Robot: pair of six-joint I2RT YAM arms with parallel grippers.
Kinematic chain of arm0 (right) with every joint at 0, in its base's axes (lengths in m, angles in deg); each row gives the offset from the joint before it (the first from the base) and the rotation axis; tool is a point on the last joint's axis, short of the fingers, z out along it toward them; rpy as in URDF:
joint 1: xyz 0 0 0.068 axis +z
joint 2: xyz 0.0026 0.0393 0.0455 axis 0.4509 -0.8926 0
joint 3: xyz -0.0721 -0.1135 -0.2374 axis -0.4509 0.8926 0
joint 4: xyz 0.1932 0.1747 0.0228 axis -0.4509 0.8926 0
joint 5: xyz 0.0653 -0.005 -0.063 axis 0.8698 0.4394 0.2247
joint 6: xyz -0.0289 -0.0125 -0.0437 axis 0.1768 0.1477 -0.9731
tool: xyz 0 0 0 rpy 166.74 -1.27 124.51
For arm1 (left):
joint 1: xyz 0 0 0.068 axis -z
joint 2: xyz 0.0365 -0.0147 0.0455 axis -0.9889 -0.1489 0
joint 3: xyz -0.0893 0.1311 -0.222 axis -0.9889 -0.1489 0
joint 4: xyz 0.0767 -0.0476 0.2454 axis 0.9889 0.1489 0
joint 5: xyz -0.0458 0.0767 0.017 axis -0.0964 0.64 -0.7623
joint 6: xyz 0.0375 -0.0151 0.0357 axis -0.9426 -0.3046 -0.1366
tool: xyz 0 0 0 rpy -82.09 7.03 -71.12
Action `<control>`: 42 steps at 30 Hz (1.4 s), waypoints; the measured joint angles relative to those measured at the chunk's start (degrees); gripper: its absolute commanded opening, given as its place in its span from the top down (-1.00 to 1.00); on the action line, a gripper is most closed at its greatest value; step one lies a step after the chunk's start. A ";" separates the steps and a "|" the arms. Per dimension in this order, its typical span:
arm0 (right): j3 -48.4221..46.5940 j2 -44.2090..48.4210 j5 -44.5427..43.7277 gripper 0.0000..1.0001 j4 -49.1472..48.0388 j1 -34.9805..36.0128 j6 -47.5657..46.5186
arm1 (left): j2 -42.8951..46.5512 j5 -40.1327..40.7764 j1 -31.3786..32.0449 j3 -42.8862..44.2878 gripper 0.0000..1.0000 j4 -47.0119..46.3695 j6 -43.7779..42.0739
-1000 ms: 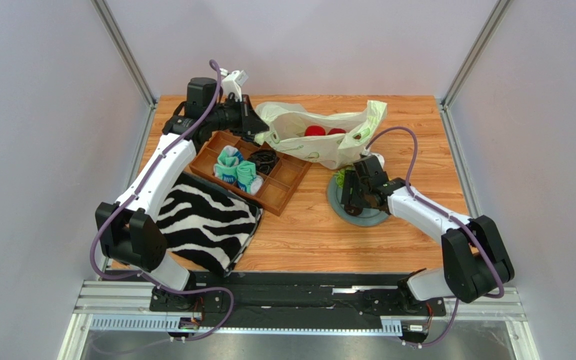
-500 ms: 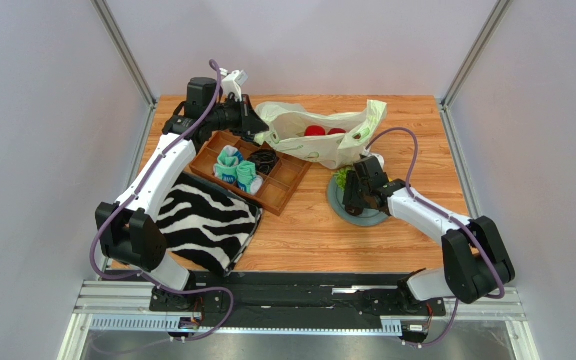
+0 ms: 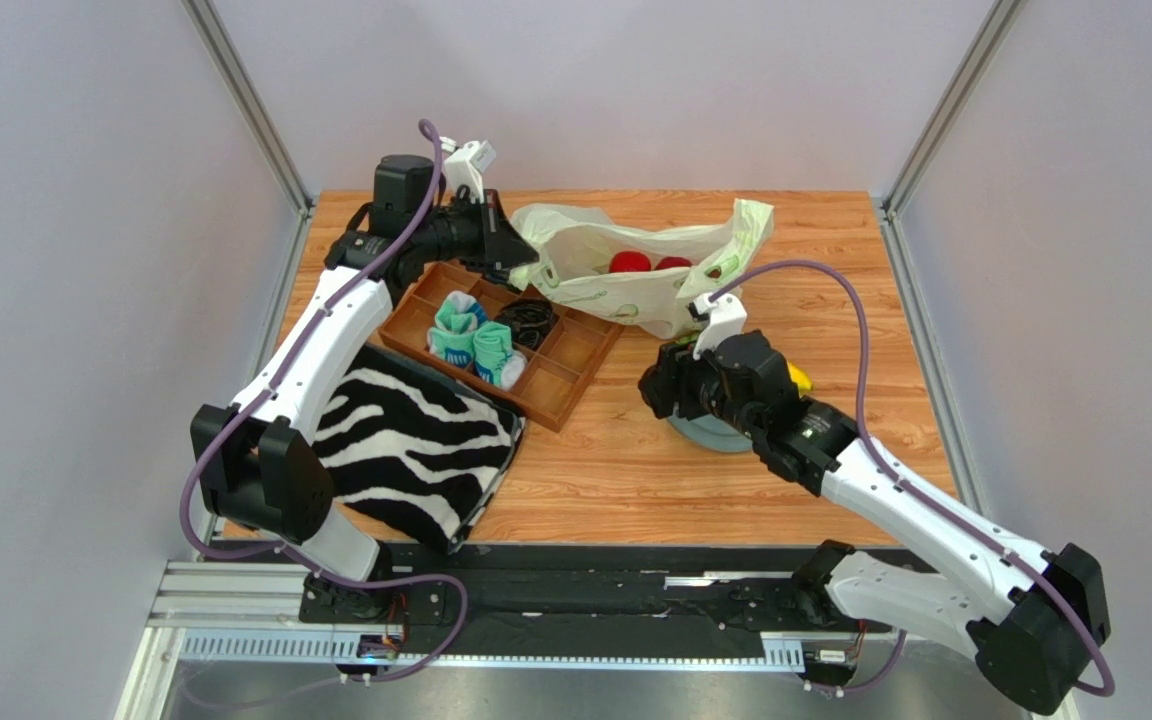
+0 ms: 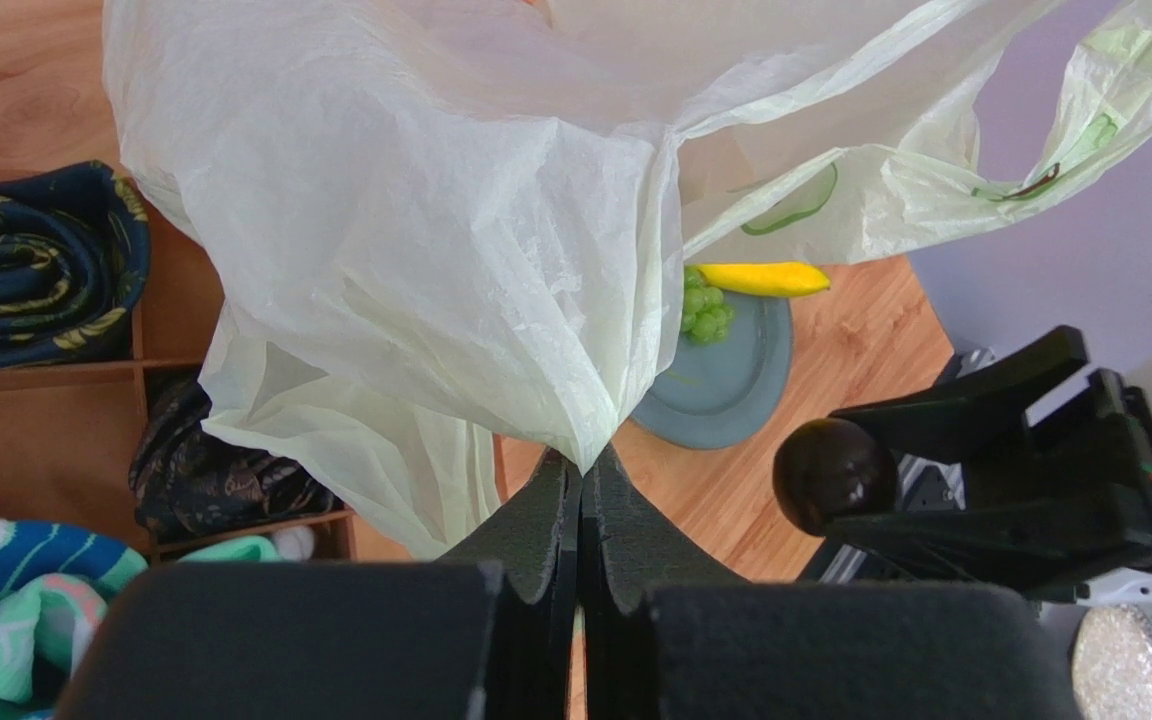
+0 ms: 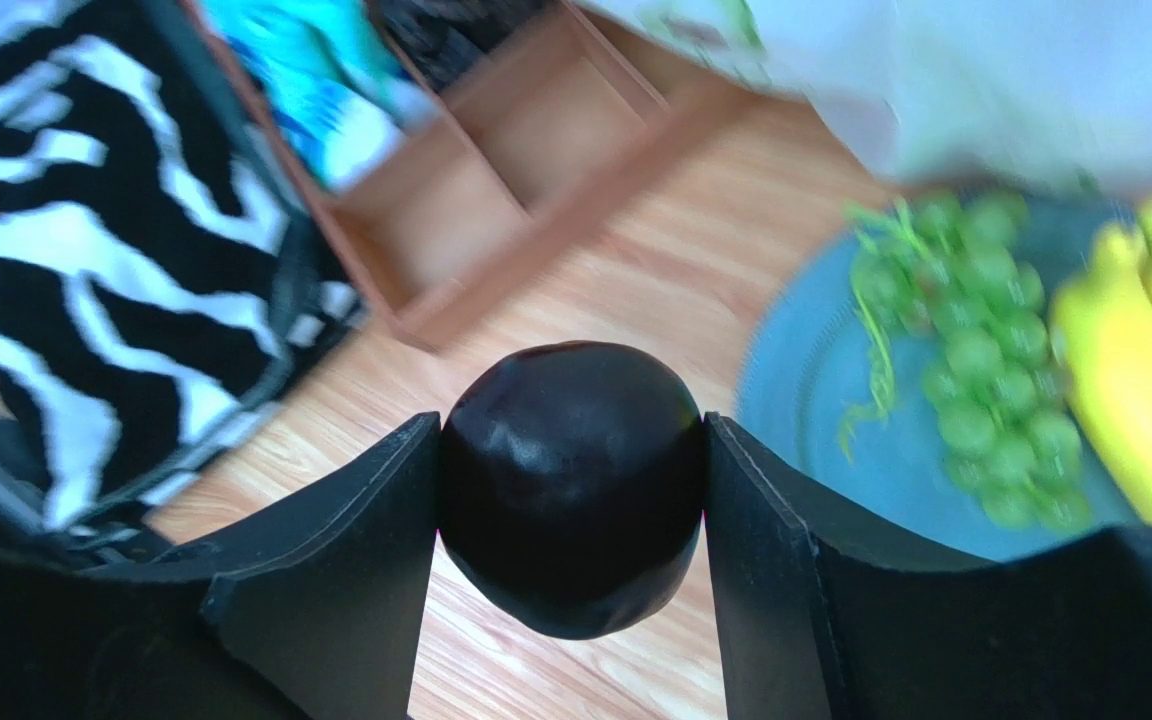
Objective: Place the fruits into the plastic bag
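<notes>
The pale plastic bag (image 3: 642,285) lies at the back of the table with two red fruits (image 3: 629,261) inside its open mouth. My left gripper (image 3: 519,266) is shut on the bag's left edge; in the left wrist view its jaws (image 4: 582,468) pinch a fold of the bag (image 4: 432,225). My right gripper (image 5: 570,435) is shut on a dark purple-brown fruit (image 5: 567,510), held above the table just left of the blue-grey plate (image 5: 823,405). Green grapes (image 5: 973,360) and yellow bananas (image 5: 1138,360) lie on that plate.
A wooden compartment tray (image 3: 567,375) holds teal-and-white rolled socks (image 3: 477,342) and dark socks (image 3: 530,318). A zebra-striped cloth (image 3: 402,443) lies at the front left. The plate (image 3: 710,437) sits right of the tray, in front of the bag.
My right gripper has closed on the dark fruit and risen off the plate, shifting left as the arm lifted. The left gripper and the bag have stayed put.
</notes>
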 measured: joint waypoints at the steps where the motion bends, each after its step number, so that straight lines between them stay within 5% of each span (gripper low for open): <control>1: -1.27 0.00 1.05 0.30 -0.50 0.39 -0.66 | 0.00 -0.09 0.00 0.00 1.00 0.02 0.00; 11: -33.88 -22.38 3.50 0.32 2.32 0.55 -4.26 | 0.00 -0.85 0.00 0.00 1.00 -0.04 0.33; 18: -45.46 -38.25 1.55 0.35 6.36 0.20 -4.96 | 0.00 -1.38 0.00 0.00 1.00 -0.20 0.59; 27: -47.47 -43.12 -0.72 0.35 6.71 -2.29 -2.82 | 0.00 -1.88 0.00 0.00 1.00 -0.26 1.31; 42: -47.39 -44.48 -7.85 0.37 -6.82 -4.72 -1.20 | 0.00 -2.89 0.00 0.00 1.00 -1.22 2.23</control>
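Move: The right hand already grips the dark fruit; the bag's mouth lies about 20 cm ahead of it, 4 cm left, and roughly level. The grapes are some 10 cm ahead, 8 cm right and 14 cm below; the banana about 9 cm ahead, 16 cm right, at that same depth. From the left hand, which holds the rim, the mouth's middle is about 14 cm right, 3 cm ahead and 8 cm below. Right hand carries the dark fruit some 20 cm forward and left, up, down, up, into the bag's mouth. ##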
